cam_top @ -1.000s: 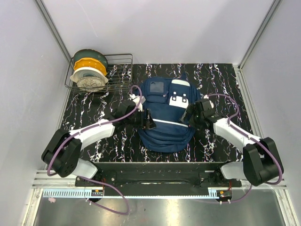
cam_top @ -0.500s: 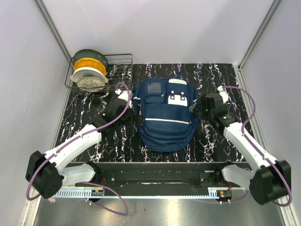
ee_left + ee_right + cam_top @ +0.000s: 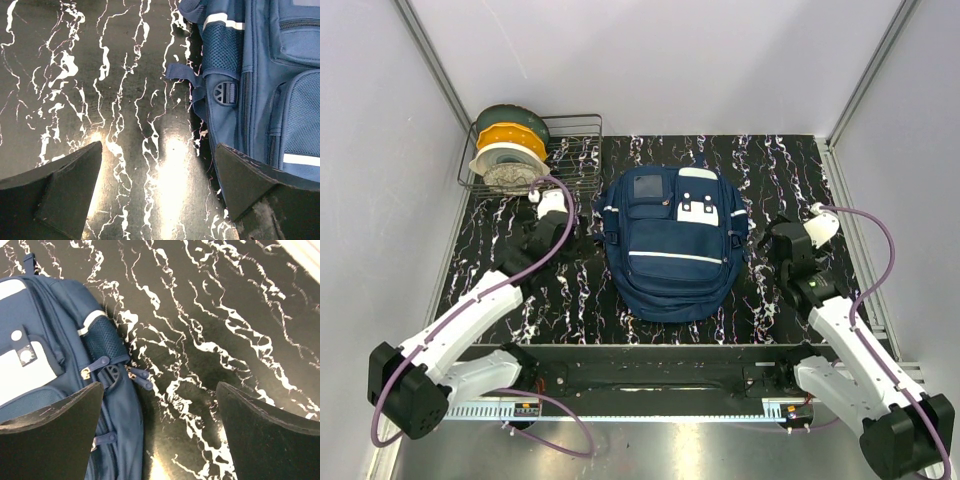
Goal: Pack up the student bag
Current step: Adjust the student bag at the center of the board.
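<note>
The student bag (image 3: 670,250), navy blue with white stripes and patches, lies flat and zipped in the middle of the black marbled table (image 3: 780,170). My left gripper (image 3: 568,238) hovers open just left of the bag, with nothing between its fingers. In the left wrist view the left gripper (image 3: 157,170) is over bare table, and the bag's side buckle and mesh pocket (image 3: 225,92) show to the right. My right gripper (image 3: 775,248) stands open just right of the bag. In the right wrist view the right gripper (image 3: 160,410) is empty, with the bag's zipper pulls (image 3: 137,377) at left.
A wire basket (image 3: 578,150) at the back left holds stacked dishes. Grey walls close in both sides and the back. A black rail (image 3: 650,365) carrying the arm bases runs along the near edge.
Both arms have drawn outward from the bag, the left to the left, the right to the right. The left gripper has opened wider. The bag now lies flat and untouched.
</note>
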{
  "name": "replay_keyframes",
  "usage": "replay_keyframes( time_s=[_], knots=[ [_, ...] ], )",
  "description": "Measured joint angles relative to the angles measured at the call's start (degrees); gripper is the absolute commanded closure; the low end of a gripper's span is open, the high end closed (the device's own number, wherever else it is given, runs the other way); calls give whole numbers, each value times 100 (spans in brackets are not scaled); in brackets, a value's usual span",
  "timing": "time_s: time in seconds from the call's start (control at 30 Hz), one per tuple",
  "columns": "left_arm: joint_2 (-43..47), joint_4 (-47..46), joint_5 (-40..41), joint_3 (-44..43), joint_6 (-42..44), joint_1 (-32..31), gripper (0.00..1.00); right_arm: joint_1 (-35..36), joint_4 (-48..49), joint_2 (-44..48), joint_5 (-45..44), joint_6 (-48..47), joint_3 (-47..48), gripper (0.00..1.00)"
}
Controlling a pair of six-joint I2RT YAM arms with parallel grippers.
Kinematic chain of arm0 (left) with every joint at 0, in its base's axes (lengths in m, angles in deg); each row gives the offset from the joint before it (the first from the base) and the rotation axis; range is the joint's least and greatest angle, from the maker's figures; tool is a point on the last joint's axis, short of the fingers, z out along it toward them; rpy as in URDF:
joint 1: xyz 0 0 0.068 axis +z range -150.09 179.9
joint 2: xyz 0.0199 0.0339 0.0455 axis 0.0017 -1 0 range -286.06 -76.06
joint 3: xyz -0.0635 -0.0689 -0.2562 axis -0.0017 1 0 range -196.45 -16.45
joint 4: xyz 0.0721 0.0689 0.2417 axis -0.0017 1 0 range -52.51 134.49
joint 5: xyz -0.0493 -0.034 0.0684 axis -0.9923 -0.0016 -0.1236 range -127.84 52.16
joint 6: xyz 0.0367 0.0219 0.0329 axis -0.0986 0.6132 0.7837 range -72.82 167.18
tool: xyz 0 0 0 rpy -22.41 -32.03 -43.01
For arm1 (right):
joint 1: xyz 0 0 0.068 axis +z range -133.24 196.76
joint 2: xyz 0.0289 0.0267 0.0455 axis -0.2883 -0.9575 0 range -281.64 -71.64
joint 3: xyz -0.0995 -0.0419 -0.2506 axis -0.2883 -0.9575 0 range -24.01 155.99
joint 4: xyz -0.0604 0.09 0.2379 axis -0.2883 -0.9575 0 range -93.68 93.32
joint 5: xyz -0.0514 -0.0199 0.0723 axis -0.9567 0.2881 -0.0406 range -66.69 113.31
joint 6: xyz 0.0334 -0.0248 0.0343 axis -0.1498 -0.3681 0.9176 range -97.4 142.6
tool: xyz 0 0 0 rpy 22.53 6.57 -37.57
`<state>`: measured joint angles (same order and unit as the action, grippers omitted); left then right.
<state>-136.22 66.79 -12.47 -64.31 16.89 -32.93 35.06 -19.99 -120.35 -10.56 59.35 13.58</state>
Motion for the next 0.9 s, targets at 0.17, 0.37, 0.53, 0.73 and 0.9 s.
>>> replay_keyframes(
  time_s=[0.17, 0.37, 0.53, 0.73, 0.9],
  knots=[
    [356, 105, -11, 0, 50, 103, 1, -4, 387, -46, -155, -649, -122, 0],
    [772, 245, 26, -188, 186, 155, 1, -7, 765, -511, 431, -1071, -85, 0],
    [973, 409, 452, -229, 328, 155, 1, -7, 918, -1110, 1333, -1008, 205, 0],
    [1073, 684, 822, -225, 321, 603, 1, -7, 1152, -1397, 1663, -769, 459, 0],
    [1163, 662, 197, -181, 354, 1683, 1, -7, 1198, -1421, 1635, -734, 520, 0]
  ],
)
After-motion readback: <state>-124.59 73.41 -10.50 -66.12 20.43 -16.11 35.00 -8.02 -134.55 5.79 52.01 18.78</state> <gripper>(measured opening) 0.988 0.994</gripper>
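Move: The student bag's middle lies some 21 cm to the left hand's right, about 3 cm ahead and 10 cm below it; the dish rack stands about 20 cm ahead and 12 cm left of that hand, 10 cm lower. From the right hand the bag's middle is roughly 20 cm left, 3 cm ahead and 10 cm below, its right-side buckle only about 7 cm left, 4 cm ahead and 10 cm below. The left hand, wide open and already clear of the bag, rises about 5 cm with its fingertips tipping up a little, then sweeps some 10 cm left over bare table, away from the bag, turning counter-clockwise. After a tiny shift right, the right hand swings left and forward to close on the bag's right-side buckle, about 6 cm left and 5 forward, with a shallow dip on the way and its wrist turning some 15 degrees counter-clockwise, fingers staying open and touching nothing that can be seen. ##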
